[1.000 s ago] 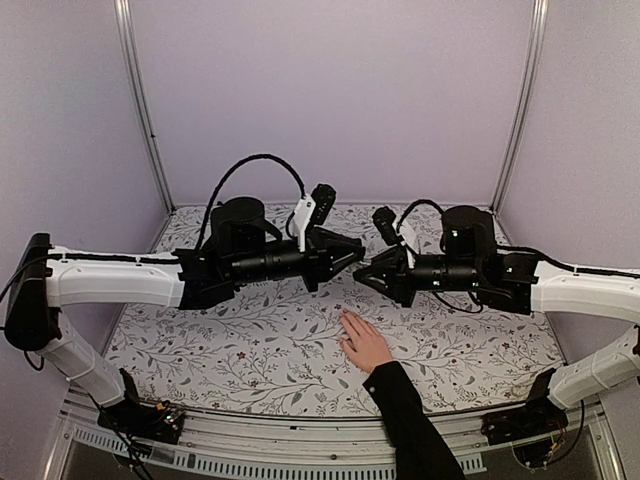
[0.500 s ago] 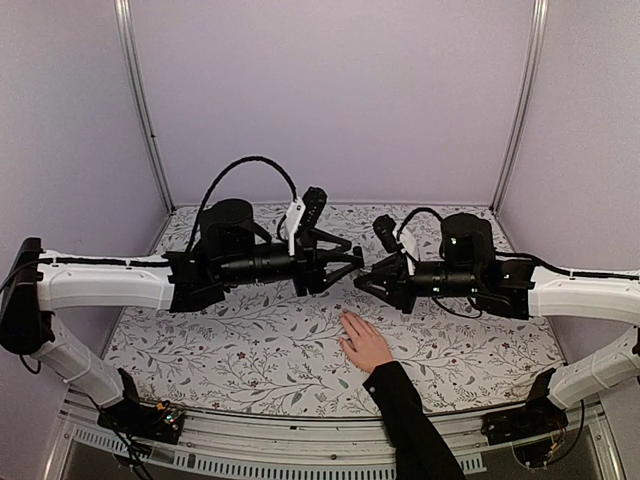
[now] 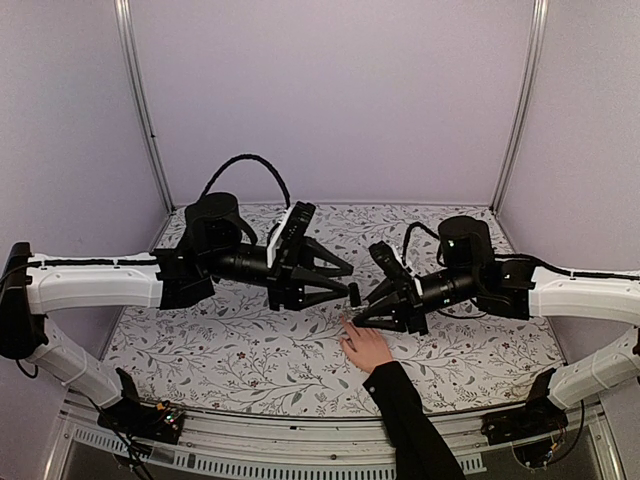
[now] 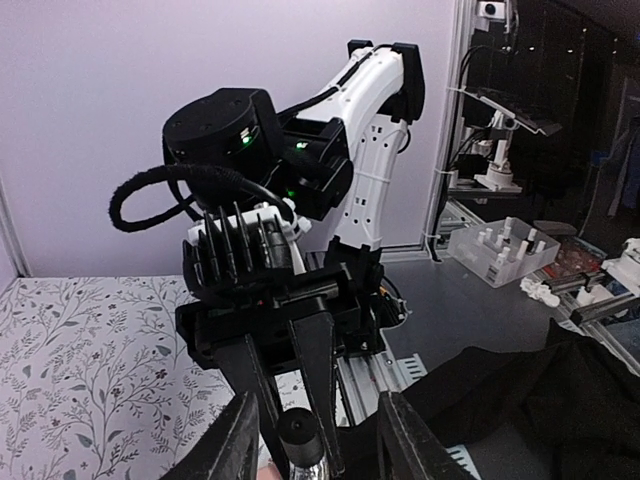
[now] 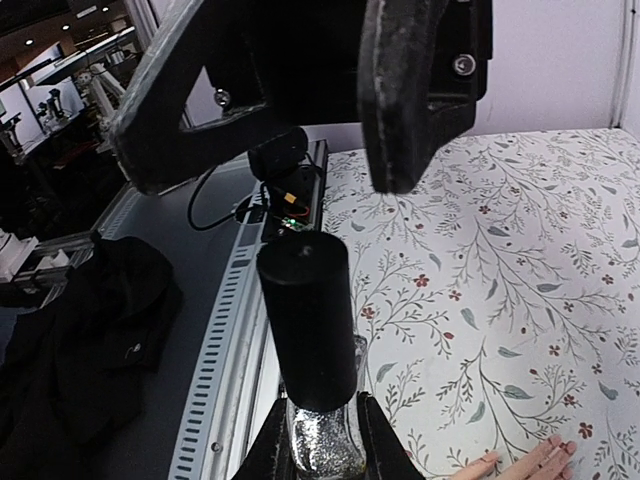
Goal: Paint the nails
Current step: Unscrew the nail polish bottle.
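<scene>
A light-skinned hand [image 3: 366, 346] in a black sleeve lies flat on the floral table, its fingertips [image 5: 540, 464] at the bottom right of the right wrist view. The nails are too small to make out clearly. My right gripper [image 3: 360, 314] [image 5: 322, 450] is shut on the glittery body of a small bottle [image 5: 324, 440], whose black cap [image 5: 305, 335] [image 4: 297, 434] is still on. It hovers well above the hand's fingers. My left gripper [image 3: 354, 284] [image 4: 320, 445] is open, with its jaws above the cap and not touching it.
The floral table cover [image 3: 250, 340] runs out to the purple side and back walls. A metal rail [image 5: 235, 340] edges the table at the front. The sleeved forearm [image 3: 410, 420] reaches in from the near edge between the two arm bases.
My left gripper has gone from shut to open and drawn back to the left. Both grippers have moved toward the near edge, and the right one with the bottle now sits well above the hand.
</scene>
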Motion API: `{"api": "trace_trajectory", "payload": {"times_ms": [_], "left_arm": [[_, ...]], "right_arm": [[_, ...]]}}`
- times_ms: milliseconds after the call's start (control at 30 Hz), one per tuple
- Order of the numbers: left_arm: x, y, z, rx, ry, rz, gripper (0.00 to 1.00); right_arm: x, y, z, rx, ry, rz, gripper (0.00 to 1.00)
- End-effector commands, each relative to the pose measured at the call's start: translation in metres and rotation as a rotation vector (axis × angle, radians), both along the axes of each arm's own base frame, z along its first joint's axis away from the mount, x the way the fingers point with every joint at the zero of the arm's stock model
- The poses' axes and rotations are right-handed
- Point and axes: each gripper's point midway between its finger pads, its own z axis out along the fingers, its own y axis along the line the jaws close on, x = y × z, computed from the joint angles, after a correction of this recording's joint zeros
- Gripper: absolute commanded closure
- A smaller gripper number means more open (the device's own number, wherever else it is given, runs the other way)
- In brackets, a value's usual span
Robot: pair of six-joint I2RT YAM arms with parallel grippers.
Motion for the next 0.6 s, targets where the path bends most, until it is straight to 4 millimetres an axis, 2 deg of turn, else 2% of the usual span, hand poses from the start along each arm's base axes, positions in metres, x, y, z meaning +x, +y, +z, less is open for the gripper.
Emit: {"api": "trace_trajectory", "payload": {"times_ms": [0,300,467,567], "left_arm": [[-0.015,-0.001,-0.001,-0.004,-0.030,-0.102,0.59],[-0.029,-0.014,-0.012,0.036,-0.040,-0.179,0.61],[-0.033,-0.017,-0.014,0.043,-0.042,-0.196,0.72],[-0.033,-0.017,-0.014,0.043,-0.045,-0.190,0.83]], "right_arm": [[-0.023,0.000,0.012,0.035,0.017,0.169,1.00],[-0.035,0.001,0.018,0.050,0.046,0.269,1.00],[-0.036,0.001,0.015,0.032,0.064,0.272,1.00],[-0.034,0.002,0.016,0.032,0.056,0.261,1.00]]}}
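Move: The black cap of the nail polish bottle is about 3 cm to the right of my left hand, level with it front to back and some 2 cm lower. The bottle's glass body sits in my right fingers, 3 cm right of and 5 cm below my left hand. The person's hand rests on the table about 3 cm ahead of my left hand, 4 cm right and some 26 cm down. From my right hand, the cap is about 4 cm straight up. I draw both hands back towards my base, each about 3 cm. My left hand also comes right and down to bring its half-open fingers around the cap, then narrows them to nearly its width, turning some 10 degrees clockwise. My right hand keeps its grip on the bottle and swings about 15 degrees counter-clockwise. ##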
